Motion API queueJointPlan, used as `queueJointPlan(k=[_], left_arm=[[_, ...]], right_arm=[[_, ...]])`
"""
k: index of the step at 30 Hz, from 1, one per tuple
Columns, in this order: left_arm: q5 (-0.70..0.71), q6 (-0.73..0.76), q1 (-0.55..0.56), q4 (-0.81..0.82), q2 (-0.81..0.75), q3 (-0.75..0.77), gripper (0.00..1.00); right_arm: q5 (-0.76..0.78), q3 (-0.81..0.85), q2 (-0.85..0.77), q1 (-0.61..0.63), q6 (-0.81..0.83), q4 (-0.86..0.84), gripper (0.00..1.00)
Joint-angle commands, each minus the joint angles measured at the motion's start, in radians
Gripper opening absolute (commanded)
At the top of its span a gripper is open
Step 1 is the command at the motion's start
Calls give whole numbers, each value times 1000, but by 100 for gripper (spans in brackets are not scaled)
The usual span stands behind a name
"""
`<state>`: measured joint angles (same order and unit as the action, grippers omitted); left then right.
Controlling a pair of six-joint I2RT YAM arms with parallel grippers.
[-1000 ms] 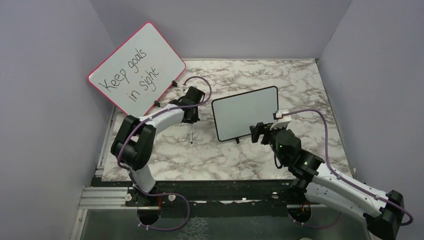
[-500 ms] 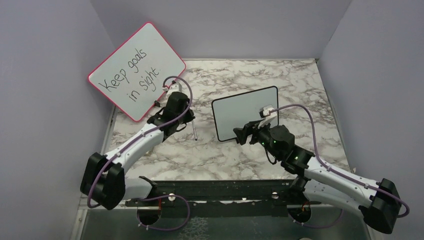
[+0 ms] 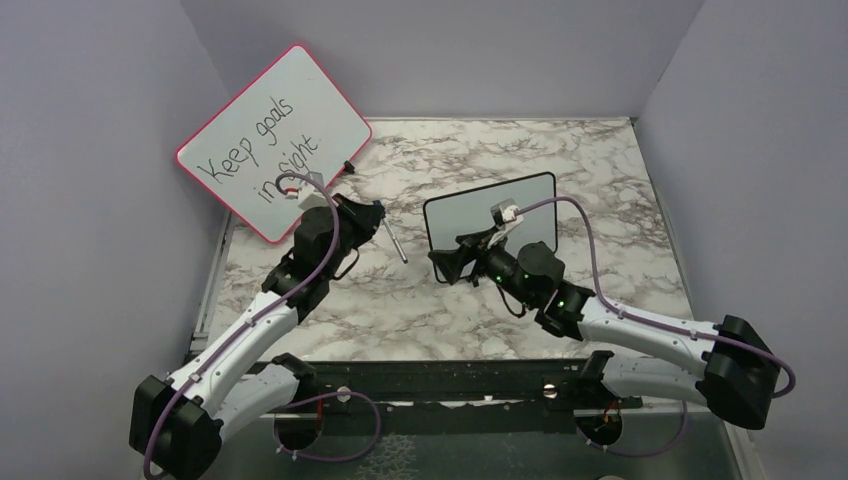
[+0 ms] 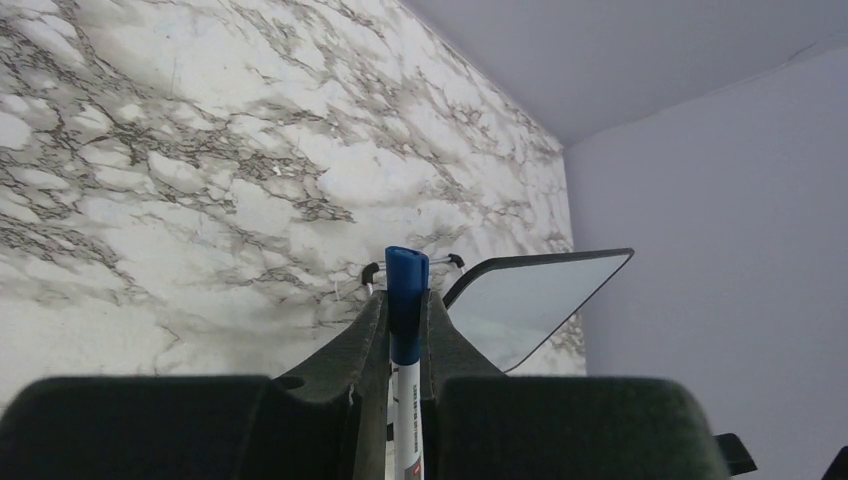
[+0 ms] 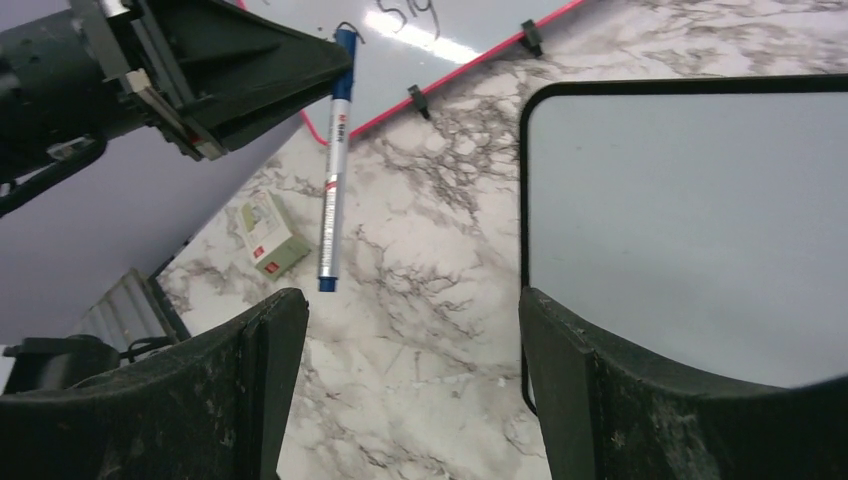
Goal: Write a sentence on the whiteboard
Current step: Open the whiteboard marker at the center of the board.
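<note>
The whiteboard [image 3: 495, 222] stands black-framed on the marble table [image 3: 600, 160]; its face is blank and the sentence is not on it. My left gripper [image 3: 378, 213] is shut on a blue-capped marker [image 3: 396, 241], which hangs tilted above the table left of the board. In the left wrist view the marker's cap [image 4: 407, 278] pokes out between the left gripper's [image 4: 406, 305] fingers, with the whiteboard [image 4: 540, 300] beyond. My right gripper [image 3: 445, 263] stands open at the board's lower left corner. The right wrist view shows the right gripper [image 5: 412, 305] empty, the marker [image 5: 333, 170] ahead and the whiteboard [image 5: 690, 220] to the right.
A larger red-framed board [image 3: 272, 140] reading "Keep goals in sight" leans at the back left, its lower edge [image 5: 450, 40] close behind the left gripper. A small box [image 5: 268, 233] lies on the table left of the marker. Purple walls enclose the table.
The left arm has stretched out low and carried the marker up and slightly right, now tilted. The right gripper has slid left along the whiteboard's front edge to its lower left corner.
</note>
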<state>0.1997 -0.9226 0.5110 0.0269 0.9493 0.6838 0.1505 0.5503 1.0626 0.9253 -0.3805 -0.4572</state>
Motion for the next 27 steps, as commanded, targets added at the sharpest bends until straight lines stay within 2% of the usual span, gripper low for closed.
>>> queueJointPlan(k=[1, 9, 27], left_arm=[[14, -108, 4, 142, -44, -59, 0], [81, -226, 7, 197, -101, -120, 0], [85, -405, 11, 234, -153, -172, 0]], right_arm=[[15, 58, 80, 61, -18, -187, 81], [79, 107, 236, 105, -26, -375, 76], [94, 222, 456, 128, -1, -467, 48]])
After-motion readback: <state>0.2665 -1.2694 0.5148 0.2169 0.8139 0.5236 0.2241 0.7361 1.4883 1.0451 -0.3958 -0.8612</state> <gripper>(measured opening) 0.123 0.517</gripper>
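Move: The marker hangs steeply from the left fingers, which already pinch its cap. From the right hand its middle is some 13 cm to the left, 6 cm ahead and a couple of centimetres lower. The blank whiteboard's middle lies about 14 cm ahead of the right hand, 8 cm right and 15 cm down; the written whiteboard is far off, some 32 cm ahead, 42 cm left and 10 cm down. From the left hand, the marker's middle is about 4 cm below, 2 cm right and 1 cm back. The right hand, its open fingers aimed forward and left, travels about 10 cm to the left towards the hanging marker's body, rising a little, while its fingers narrow from wide to about half open but stop short of gripping the marker. To meet it the left hand keeps its pinch on the cap, lifts about 2.5 cm and rolls some 25 degrees so that its left side drops, bringing the marker's lower end up towards the right hand. ##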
